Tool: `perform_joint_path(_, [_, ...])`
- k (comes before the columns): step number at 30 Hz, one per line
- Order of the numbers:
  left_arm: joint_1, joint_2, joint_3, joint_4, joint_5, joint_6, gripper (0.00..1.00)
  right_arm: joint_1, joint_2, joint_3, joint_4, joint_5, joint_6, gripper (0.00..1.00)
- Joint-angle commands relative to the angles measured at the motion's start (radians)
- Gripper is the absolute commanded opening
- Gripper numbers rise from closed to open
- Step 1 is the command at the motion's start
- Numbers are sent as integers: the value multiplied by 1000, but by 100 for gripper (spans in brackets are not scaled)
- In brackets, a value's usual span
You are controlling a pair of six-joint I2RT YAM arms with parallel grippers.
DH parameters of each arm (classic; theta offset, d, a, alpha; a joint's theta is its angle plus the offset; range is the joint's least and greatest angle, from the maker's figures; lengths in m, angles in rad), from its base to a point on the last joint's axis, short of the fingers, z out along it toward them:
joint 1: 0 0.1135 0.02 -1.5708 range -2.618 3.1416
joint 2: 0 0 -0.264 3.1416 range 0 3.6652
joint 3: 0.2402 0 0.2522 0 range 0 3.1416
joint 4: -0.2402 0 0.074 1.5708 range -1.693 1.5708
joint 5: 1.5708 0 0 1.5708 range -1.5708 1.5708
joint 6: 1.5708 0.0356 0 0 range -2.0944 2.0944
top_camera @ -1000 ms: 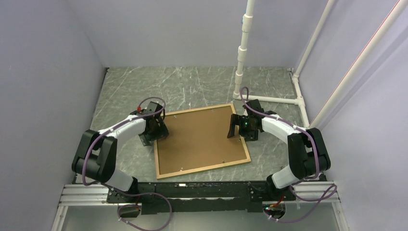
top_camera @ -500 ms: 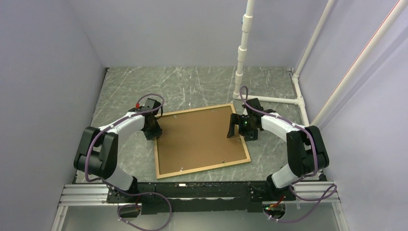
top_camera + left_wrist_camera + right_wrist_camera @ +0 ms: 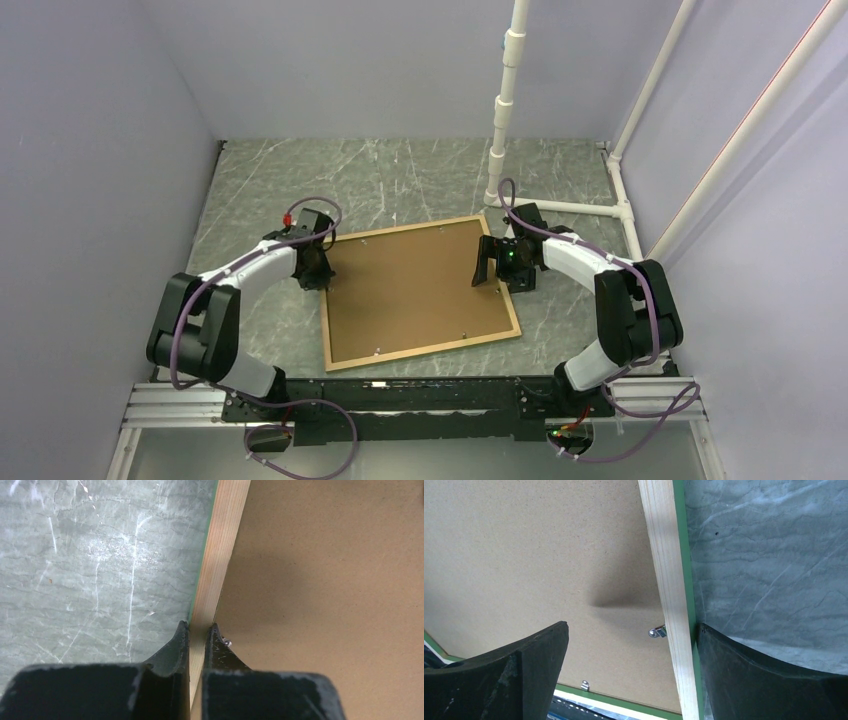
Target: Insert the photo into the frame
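The frame (image 3: 422, 350) lies flat on the grey marble-look table with its light wood side up, and a brown backing board (image 3: 415, 290) fills it. The photo is hidden. My left gripper (image 3: 322, 268) is shut on the frame's left rail (image 3: 222, 555), one finger outside it and one on the board side beside a small metal tab (image 3: 227, 642). My right gripper (image 3: 497, 262) hangs open over the right rail (image 3: 664, 555). One of its fingers is above the board (image 3: 524, 555), the other touches the rail's green outer edge (image 3: 685, 580).
A white pipe stand (image 3: 505, 110) rises at the back right, and its base pipes (image 3: 580, 208) run along the table behind the right arm. Plain walls close in the left, back and right. An aluminium rail (image 3: 200, 400) borders the near edge.
The left gripper was open astride the frame's left rail and its jaws have shut on that rail. The right arm and the frame have not moved.
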Motion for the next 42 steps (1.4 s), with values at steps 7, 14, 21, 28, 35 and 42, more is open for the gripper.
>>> perform_joint_path(7, [-8, -98, 11, -48, 126, -5, 48, 5, 38, -55, -7, -4, -5, 100])
perform_joint_path(14, [-8, -252, -106, -84, 170, -53, 91, 4, 16, -107, -20, 9, 25, 100])
perform_joint_path(21, [-15, -391, -321, 28, 354, -130, 90, 3, 9, -144, 9, -66, 31, 100])
perform_joint_path(28, [-15, -326, -319, 136, 451, -126, 90, 5, 14, -124, 40, -145, 44, 100])
perform_joint_path(35, [12, -115, -126, 181, 507, -57, 89, 10, 44, -94, 95, -230, 73, 100])
perform_joint_path(42, [145, 97, 85, 138, 521, 67, 88, 60, 117, 2, 125, -245, 109, 100])
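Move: The left hand still pinches the photo frame's left rail, whose middle lies about 3 cm back, a centimetre below. Its near-left corner is roughly 17 cm straight back, and a metal clip sits 2 cm right and 1 cm back. The backing board's middle is some 20 cm right, 1 cm back. From the right hand, the right rail's middle is about 3 cm right and 2 cm ahead. Left hand opens, hops back about 9 cm, tilts 20 degrees, then pushes forward, outer finger against the left rail. ##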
